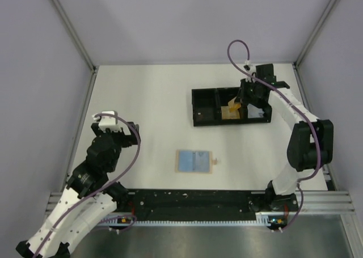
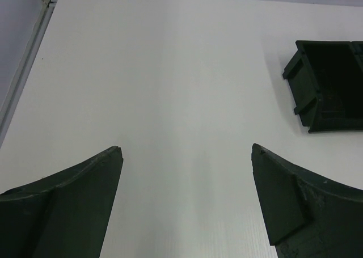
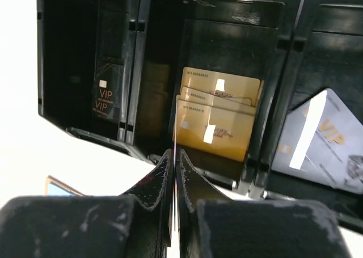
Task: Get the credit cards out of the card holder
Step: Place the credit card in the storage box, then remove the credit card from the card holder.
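The card holder (image 1: pixel 194 161) lies open and flat at the table's middle front, its blue-grey panels up inside a tan border; one corner (image 3: pixel 57 185) shows in the right wrist view. My right gripper (image 1: pixel 241 103) hangs over the black tray (image 1: pixel 204 106), shut on a thin credit card (image 3: pixel 176 140) seen edge-on between its fingers (image 3: pixel 174 153). Gold cards (image 3: pixel 218 122) stand in the tray's middle compartment just beyond the held card. My left gripper (image 1: pixel 122 134) sits at the left, well away from the holder, open over bare table (image 2: pixel 186 150).
The black tray (image 3: pixel 133 71) has three compartments: a black VIP card (image 3: pixel 105 96) in the left one, a grey VIP card (image 3: pixel 320 139) in the right one. One tray corner (image 2: pixel 329 85) shows in the left wrist view. Frame posts and walls enclose the table.
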You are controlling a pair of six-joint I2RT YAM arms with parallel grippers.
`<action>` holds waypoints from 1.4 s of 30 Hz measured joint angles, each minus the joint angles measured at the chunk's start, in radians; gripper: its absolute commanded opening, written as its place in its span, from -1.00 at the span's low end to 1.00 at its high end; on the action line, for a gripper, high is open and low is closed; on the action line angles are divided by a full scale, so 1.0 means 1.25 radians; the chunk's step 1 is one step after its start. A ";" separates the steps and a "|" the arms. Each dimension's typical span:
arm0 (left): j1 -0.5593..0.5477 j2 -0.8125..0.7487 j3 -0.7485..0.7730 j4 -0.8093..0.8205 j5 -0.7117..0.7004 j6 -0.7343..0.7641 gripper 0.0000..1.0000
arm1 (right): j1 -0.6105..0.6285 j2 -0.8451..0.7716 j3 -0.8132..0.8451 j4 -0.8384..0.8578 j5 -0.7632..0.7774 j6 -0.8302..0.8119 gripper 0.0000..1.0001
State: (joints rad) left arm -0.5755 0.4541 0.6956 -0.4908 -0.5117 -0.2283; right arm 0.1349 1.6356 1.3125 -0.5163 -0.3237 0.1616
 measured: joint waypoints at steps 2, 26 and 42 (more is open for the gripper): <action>0.000 -0.020 0.000 0.002 0.000 0.006 0.97 | 0.000 0.050 0.021 0.002 -0.019 0.002 -1.00; 0.010 -0.053 -0.014 0.016 0.055 0.018 0.97 | 0.013 0.051 0.070 -0.020 0.032 0.032 0.54; 0.008 0.068 0.007 0.023 0.303 -0.157 0.90 | 0.457 -0.461 -0.480 0.268 0.055 0.246 0.57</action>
State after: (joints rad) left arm -0.5659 0.5396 0.7048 -0.4622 -0.1333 -0.4248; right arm 0.7055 1.0595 0.7120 -0.1810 -0.2550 0.4686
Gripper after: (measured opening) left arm 0.979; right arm 0.823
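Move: The middle compartment of the storage box, with the gold cards already in it, is where the gold credit card shut in the right hand is bound: some 3 cm ahead, 3 cm left and 12 cm below that hand. The left compartment's centre lies about 11 cm left of it, the right compartment's 11 cm right. The card holder is roughly 23 cm back and 19 cm left of the right hand. From the left hand the middle compartment is about 22 cm ahead and 39 cm right. The gold card goes down about 7 cm, slightly forward and left, into the middle compartment, where the right fingers spread wide and let go of it. The emptied right hand climbs steeply clear of the box, swings back some 20 cm and left, and sinks over the card holder, still wide open. Late on, the open left hand slides about 7 cm right towards the holder, turning clockwise. ##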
